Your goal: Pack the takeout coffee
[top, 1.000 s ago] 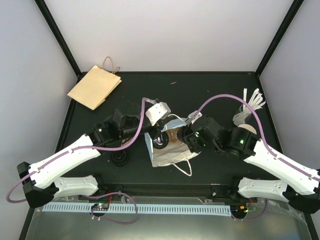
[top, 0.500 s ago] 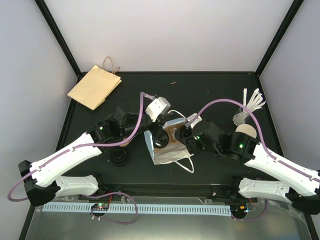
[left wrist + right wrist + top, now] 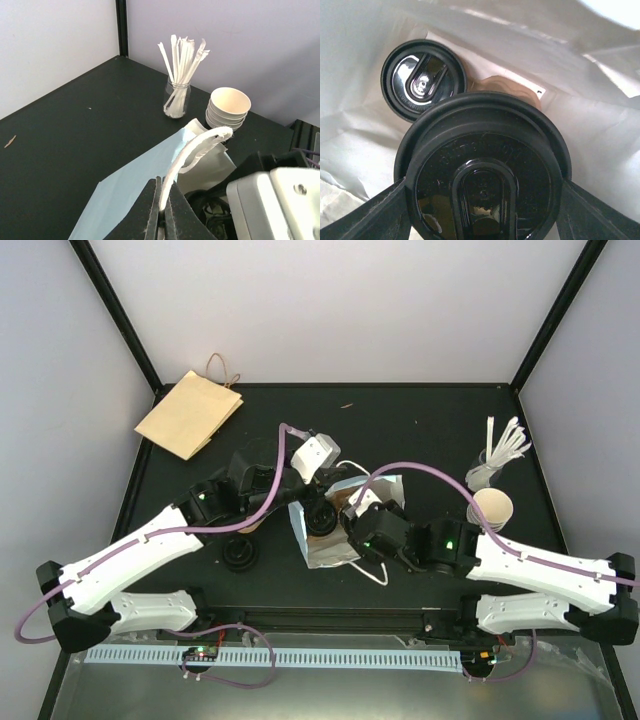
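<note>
The takeout coffee (image 3: 482, 175), a cup seen from above by its round black lid, fills the right wrist view, and my right gripper (image 3: 482, 205) is shut on it, one finger on each side. It hangs inside the white bag (image 3: 325, 555), just above a second lidded cup (image 3: 423, 80) standing on the bag's floor. In the top view the right gripper (image 3: 352, 518) reaches into the bag's mouth from the right. My left gripper (image 3: 162, 202) is shut on the bag's white rope handle (image 3: 197, 147) and holds it up.
A flat brown paper bag (image 3: 190, 412) lies at the back left. Loose black lids (image 3: 240, 555) sit near the left arm. A jar of wrapped straws (image 3: 177, 97) and a stack of lidless white cups (image 3: 227, 107) stand at the right.
My right arm has swung left and carried the lidded cup into the bag's mouth. The left gripper has kept hold of the handle and shifted only slightly.
</note>
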Controlling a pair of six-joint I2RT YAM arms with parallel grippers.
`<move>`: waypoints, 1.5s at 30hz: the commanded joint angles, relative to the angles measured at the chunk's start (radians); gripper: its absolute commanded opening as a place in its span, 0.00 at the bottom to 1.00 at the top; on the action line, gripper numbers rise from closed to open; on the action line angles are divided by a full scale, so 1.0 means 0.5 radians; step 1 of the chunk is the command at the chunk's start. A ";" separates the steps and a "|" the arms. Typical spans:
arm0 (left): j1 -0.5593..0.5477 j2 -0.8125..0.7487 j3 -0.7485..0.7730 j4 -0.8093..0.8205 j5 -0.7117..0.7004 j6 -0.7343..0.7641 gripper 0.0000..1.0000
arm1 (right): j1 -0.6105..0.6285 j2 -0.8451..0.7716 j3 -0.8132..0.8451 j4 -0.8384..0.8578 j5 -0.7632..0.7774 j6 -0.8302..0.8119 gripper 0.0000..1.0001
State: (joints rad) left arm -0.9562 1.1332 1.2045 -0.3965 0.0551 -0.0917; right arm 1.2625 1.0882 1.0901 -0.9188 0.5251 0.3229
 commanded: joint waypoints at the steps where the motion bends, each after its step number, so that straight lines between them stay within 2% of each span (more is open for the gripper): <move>1: -0.008 -0.064 0.013 0.020 0.092 -0.010 0.01 | 0.120 0.003 -0.058 0.093 0.155 0.003 0.61; 9: -0.008 -0.148 -0.031 -0.114 0.244 0.072 0.02 | 0.196 0.107 -0.045 0.037 0.179 -0.080 0.57; 16: -0.008 -0.304 -0.146 -0.177 0.281 0.146 0.02 | 0.401 0.258 0.073 -0.072 0.319 -0.177 0.57; 24: -0.008 -0.395 -0.206 -0.245 0.306 0.223 0.01 | 0.550 0.375 0.187 -0.187 0.342 -0.252 0.56; 32: -0.008 -0.461 -0.234 -0.272 0.338 0.288 0.02 | 0.557 0.359 0.180 -0.153 0.430 -0.351 0.58; 38: -0.008 -0.513 -0.247 -0.316 0.335 0.342 0.02 | 0.561 0.392 0.092 -0.064 0.417 -0.622 0.62; 45: -0.008 -0.549 -0.266 -0.370 0.359 0.380 0.01 | 0.561 0.428 0.096 -0.050 0.379 -0.862 0.59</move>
State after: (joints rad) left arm -0.9562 0.8764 1.0718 -0.5556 0.2131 0.0696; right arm 1.5368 1.2976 1.1366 -0.9676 0.6994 -0.0078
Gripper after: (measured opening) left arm 0.017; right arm 0.736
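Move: The right hand holds a lidded cup inside the bag; the tray's empty slot lies about 4 cm ahead, 2 cm left and 13 cm below it. The cup already in the tray is 7 cm left, 2 cm ahead and 11 cm down. From the left hand, shut on the far handle, that slot is roughly 3 cm back, 3 cm right and 25 cm below. Left hand draws the bag's handle 8 cm back and left; right follows, twisting its cup some 35 degrees. ##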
